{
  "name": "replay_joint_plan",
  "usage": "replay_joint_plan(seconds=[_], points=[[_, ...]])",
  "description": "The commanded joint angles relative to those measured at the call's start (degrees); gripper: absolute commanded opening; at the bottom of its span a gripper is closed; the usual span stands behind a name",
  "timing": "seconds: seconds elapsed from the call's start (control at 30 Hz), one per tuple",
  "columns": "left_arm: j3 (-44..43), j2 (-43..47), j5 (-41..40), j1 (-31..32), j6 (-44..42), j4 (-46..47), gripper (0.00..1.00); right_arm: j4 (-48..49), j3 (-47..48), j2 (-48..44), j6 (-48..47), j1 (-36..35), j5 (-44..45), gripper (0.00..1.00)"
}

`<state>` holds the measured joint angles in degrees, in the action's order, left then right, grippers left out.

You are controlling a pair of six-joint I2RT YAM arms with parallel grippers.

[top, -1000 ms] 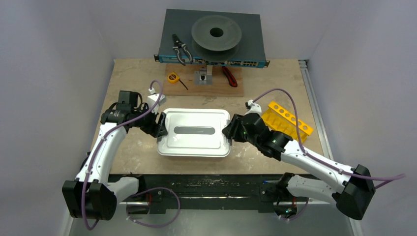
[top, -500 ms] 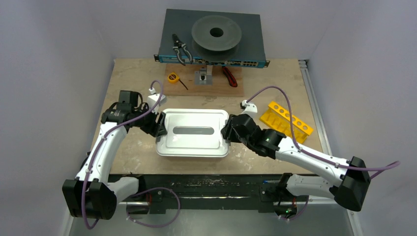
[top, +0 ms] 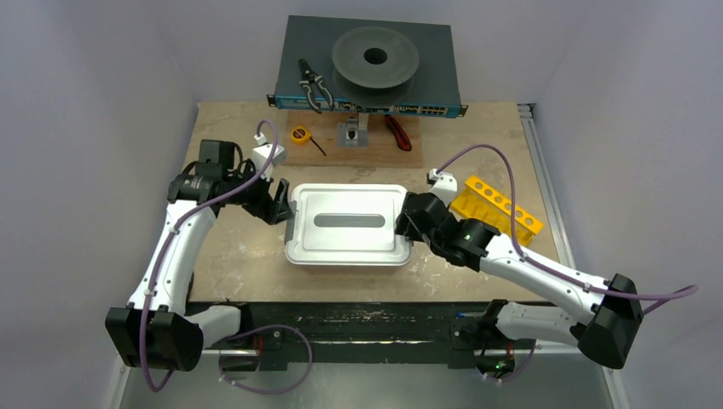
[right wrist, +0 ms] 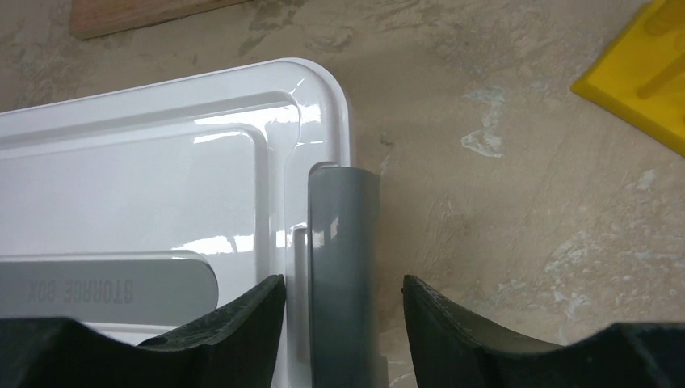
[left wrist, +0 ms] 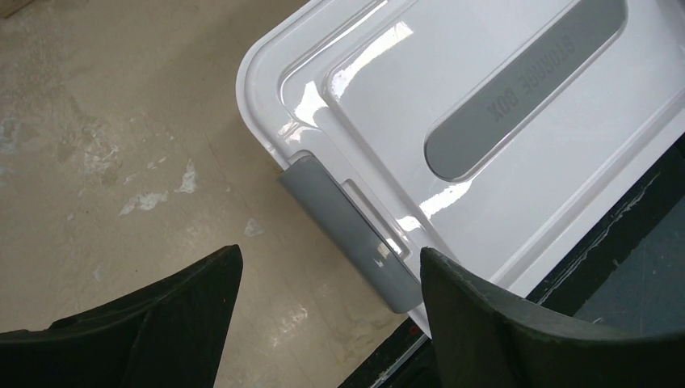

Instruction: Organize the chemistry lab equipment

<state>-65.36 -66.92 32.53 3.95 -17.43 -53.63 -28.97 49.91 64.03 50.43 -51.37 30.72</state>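
Note:
A white storage box (top: 348, 226) with its lid shut lies mid-table, and a yellow test-tube rack stands outside it. My left gripper (top: 280, 201) is at the box's left end. In the left wrist view that gripper (left wrist: 331, 271) is open wide, and the grey left latch (left wrist: 343, 230) lies slantwise near its right finger. My right gripper (top: 407, 220) is at the right end. In the right wrist view it (right wrist: 343, 287) straddles the grey right latch (right wrist: 343, 242), open, with a gap on the outer side.
A yellow rack (top: 499, 207) with round holes lies right of the box, close to my right arm. Behind are a wooden board (top: 401, 156), a yellow tape measure (top: 299, 134), a red-handled tool (top: 397, 132), pliers (top: 314, 85) and a spool (top: 375, 58) on a dark shelf.
The box has slid to the right and a little toward the back. My left gripper has opened wider and lifted off it; my right arm has drawn back to the right.

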Motion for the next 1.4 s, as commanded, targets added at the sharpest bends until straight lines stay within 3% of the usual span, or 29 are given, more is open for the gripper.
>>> replay_joint_plan(seconds=[0.0, 0.17, 0.37, 0.5, 0.63, 0.83, 0.93, 1.07, 1.37], points=[[-2.55, 0.67, 2.1, 0.11, 0.8, -1.85, 0.85, 0.99, 1.29, -2.5, -5.26, 1.15, 0.51, 0.6], [-4.15, 1.61, -0.32, -0.03, 1.21, -3.73, 1.0, 0.49, 4.63, -6.16, -10.01, 6.71, -6.28, 0.74], [-1.76, 4.0, -0.16, -5.26, 3.35, 2.75, 1.0, 1.7, 2.71, -10.23, -13.98, 16.63, -8.75, 0.9], [3.94, 4.18, -0.18, -10.16, 8.14, 14.05, 1.0, 12.59, -4.73, -10.54, -17.84, 18.62, 0.13, 0.99], [11.13, 4.58, -4.1, -10.69, 11.36, 25.78, 1.0, 30.74, -14.96, -9.17, -21.22, 19.01, 5.89, 0.99], [20.93, 3.0, -8.0, -10.7, 11.49, 40.34, 1.0, 37.11, -11.21, 4.97, -26.83, 20.75, 12.1, 0.99], [27.22, 3.35, -8.56, -10.67, 10.37, 51.39, 1.0, 48.13, -14.12, 8.67, -31.97, 22.23, 13.88, 0.99], [33.56, 3.46, -8.99, -10.71, 12.11, 63.03, 1.0, 56.38, -15.9, 9.87, -36.37, 25.06, 8.44, 0.99], [37.78, -1.64, -11.17, -10.71, 16.98, 76.1, 1.0, 60.0, -15.66, 11.4, -43.13, 28.9, 1.2, 0.99]])
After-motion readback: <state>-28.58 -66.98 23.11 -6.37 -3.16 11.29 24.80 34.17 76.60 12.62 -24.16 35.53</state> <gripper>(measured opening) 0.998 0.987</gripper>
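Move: At the storage box's right end, the right hand straddles its grey handle; the box's middle lies about 16 cm left, level fore-and-aft and 7 cm below. The yellow rack stands some 26 cm right and 3 cm ahead, the wooden board 16 cm left and 24 cm ahead, both lower. From the left hand, already clear of its handle, the box's middle is about 17 cm right, 4 cm back and 10 cm below. Backing off the closed box, both hands open fully. The right frees its handle, rises about 6 cm while swinging right, then sinks some 10 cm as it keeps going forward and right, about 14 cm each way, towards the rack, rolling its left side down. The left lifts slightly, then drops, ending about 9 cm lower, 9 cm forward and 7 cm left, turning counter-clockwise; both tip their fingers up. ##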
